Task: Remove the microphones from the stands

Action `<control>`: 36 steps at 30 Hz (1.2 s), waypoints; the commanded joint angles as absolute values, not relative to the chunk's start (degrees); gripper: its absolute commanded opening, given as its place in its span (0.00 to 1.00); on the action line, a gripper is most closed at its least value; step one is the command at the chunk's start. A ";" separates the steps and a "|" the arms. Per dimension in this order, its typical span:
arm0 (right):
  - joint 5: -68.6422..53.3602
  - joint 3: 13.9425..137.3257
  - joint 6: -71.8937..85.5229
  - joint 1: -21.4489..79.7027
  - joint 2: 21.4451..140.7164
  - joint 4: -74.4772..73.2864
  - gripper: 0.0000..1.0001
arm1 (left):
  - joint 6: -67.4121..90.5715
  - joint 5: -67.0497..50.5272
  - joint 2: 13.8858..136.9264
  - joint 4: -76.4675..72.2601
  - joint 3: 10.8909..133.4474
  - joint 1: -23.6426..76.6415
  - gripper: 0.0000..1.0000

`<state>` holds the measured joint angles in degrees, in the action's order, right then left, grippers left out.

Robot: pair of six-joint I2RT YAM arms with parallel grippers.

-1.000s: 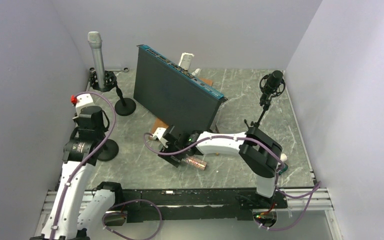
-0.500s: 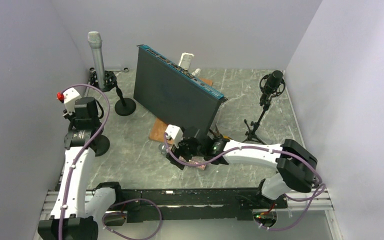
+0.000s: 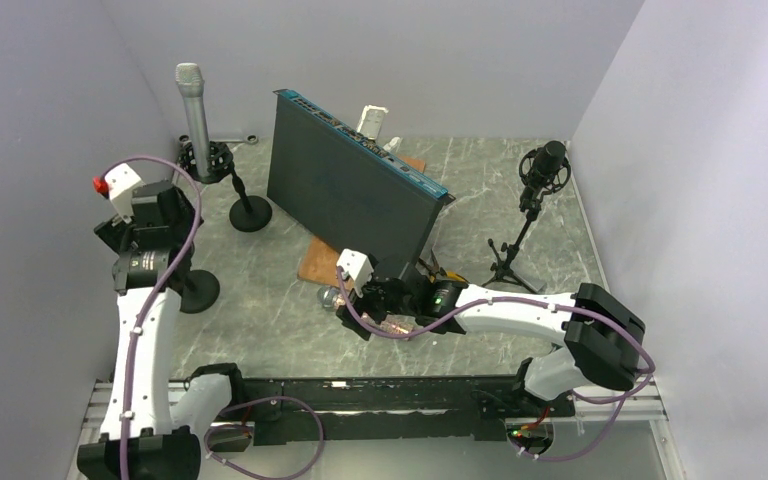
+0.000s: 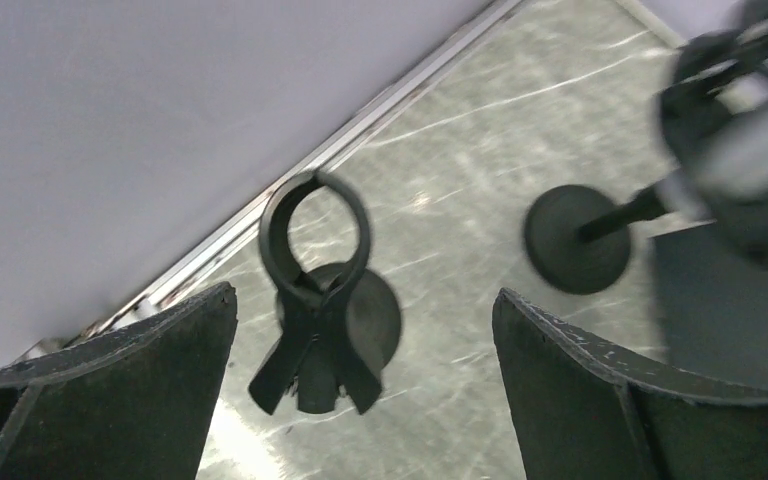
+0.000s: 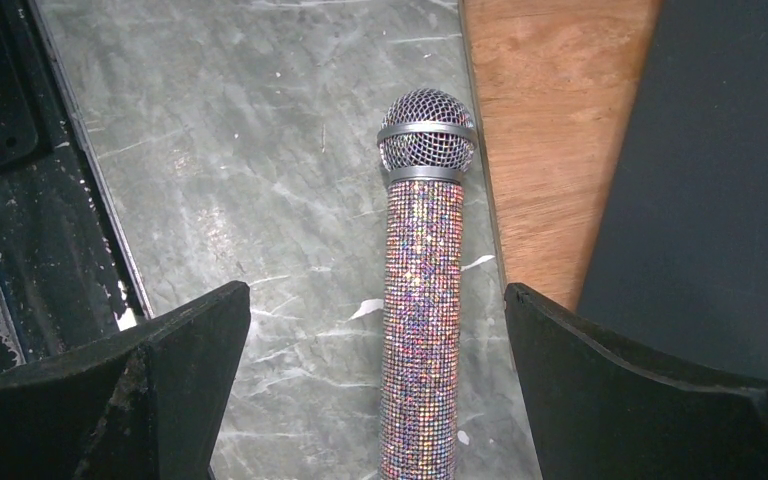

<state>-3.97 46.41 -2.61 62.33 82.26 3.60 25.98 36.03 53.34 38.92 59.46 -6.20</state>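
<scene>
A glitter-covered microphone [image 5: 422, 300] with a silver mesh head lies flat on the grey marble table [image 5: 260, 200]; it also shows in the top view [image 3: 396, 326]. My right gripper [image 5: 377, 290] is open just above it, a finger on each side of the body, neither touching. My left gripper [image 4: 365, 293] is open and empty, above an empty black stand whose ring clip [image 4: 315, 240] and round base [image 4: 360, 320] lie between the fingers. That stand's base [image 3: 198, 292] sits at the table's left side.
A silver microphone [image 3: 193, 105] stands in a second stand [image 3: 250, 213] at the back left. A black microphone on a tripod [image 3: 545, 168] is at the back right. A large black slab [image 3: 355, 185] stands mid-table over a wooden board [image 3: 322, 262].
My left arm has risen and drawn back to the left, away from the empty stand. My right arm's elbow swung right and down while its gripper stayed low over the glitter microphone.
</scene>
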 commanded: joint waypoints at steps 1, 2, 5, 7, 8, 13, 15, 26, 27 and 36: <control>-2.93 46.56 -1.89 62.35 80.36 6.71 1.00 | 21.82 24.33 50.23 35.32 66.83 -6.48 0.99; -2.90 46.68 -1.81 62.28 80.46 6.61 1.00 | 20.44 20.27 49.46 32.69 67.14 -6.44 0.99; -2.83 46.80 -1.68 62.29 80.62 6.51 1.00 | 16.51 8.69 47.70 21.52 66.85 -6.46 1.00; -2.86 46.62 -1.70 62.27 80.66 6.58 1.00 | 15.14 4.97 48.01 15.55 66.74 -6.46 1.00; -2.75 46.54 -1.68 62.29 80.68 6.69 1.00 | 14.09 4.18 48.71 13.19 67.06 -6.45 0.99; -2.56 47.29 -1.59 62.12 81.64 5.86 1.00 | 10.58 2.86 59.30 10.78 74.95 -7.14 0.99; -2.79 47.94 -1.52 62.09 82.03 5.08 1.00 | 9.66 0.70 64.42 11.33 79.01 -8.41 0.99; -3.96 47.69 -1.31 61.83 80.73 5.01 1.00 | 9.50 -12.20 80.76 3.01 84.99 -11.60 0.92; -3.99 47.68 -1.31 61.89 80.78 4.93 1.00 | 9.44 -12.43 81.30 2.93 84.83 -11.60 0.91; -4.55 47.61 -0.88 61.84 81.00 5.20 1.00 | 8.54 -12.58 81.80 0.45 82.22 -11.60 0.51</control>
<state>-3.55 46.41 -1.72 62.06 82.28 3.51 9.98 -10.44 82.98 5.08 82.15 -11.55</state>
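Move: From the left hand, the silver microphone stands about 22 cm ahead and 7 cm to the right, its middle some 8 cm higher. Its round shock mount is about 21 cm ahead and 7 cm right, nearly level with the hand. The empty stand's clip is right under the hand, roughly 3 cm down. From the idle right hand, the silver microphone lies some 29 cm ahead, 28 cm left and 22 cm up. The left fingers finish astride the silver microphone's handle just below its head, narrowing around it, though a firm pinch can't yet be seen. To get there the open hand leaves the empty stand's clip, rises about 18 cm while swinging slightly right, sweeps some 21 cm forward and sinks 7 cm, the wrist turning about 45 degrees clockwise and tipping up some 20. ##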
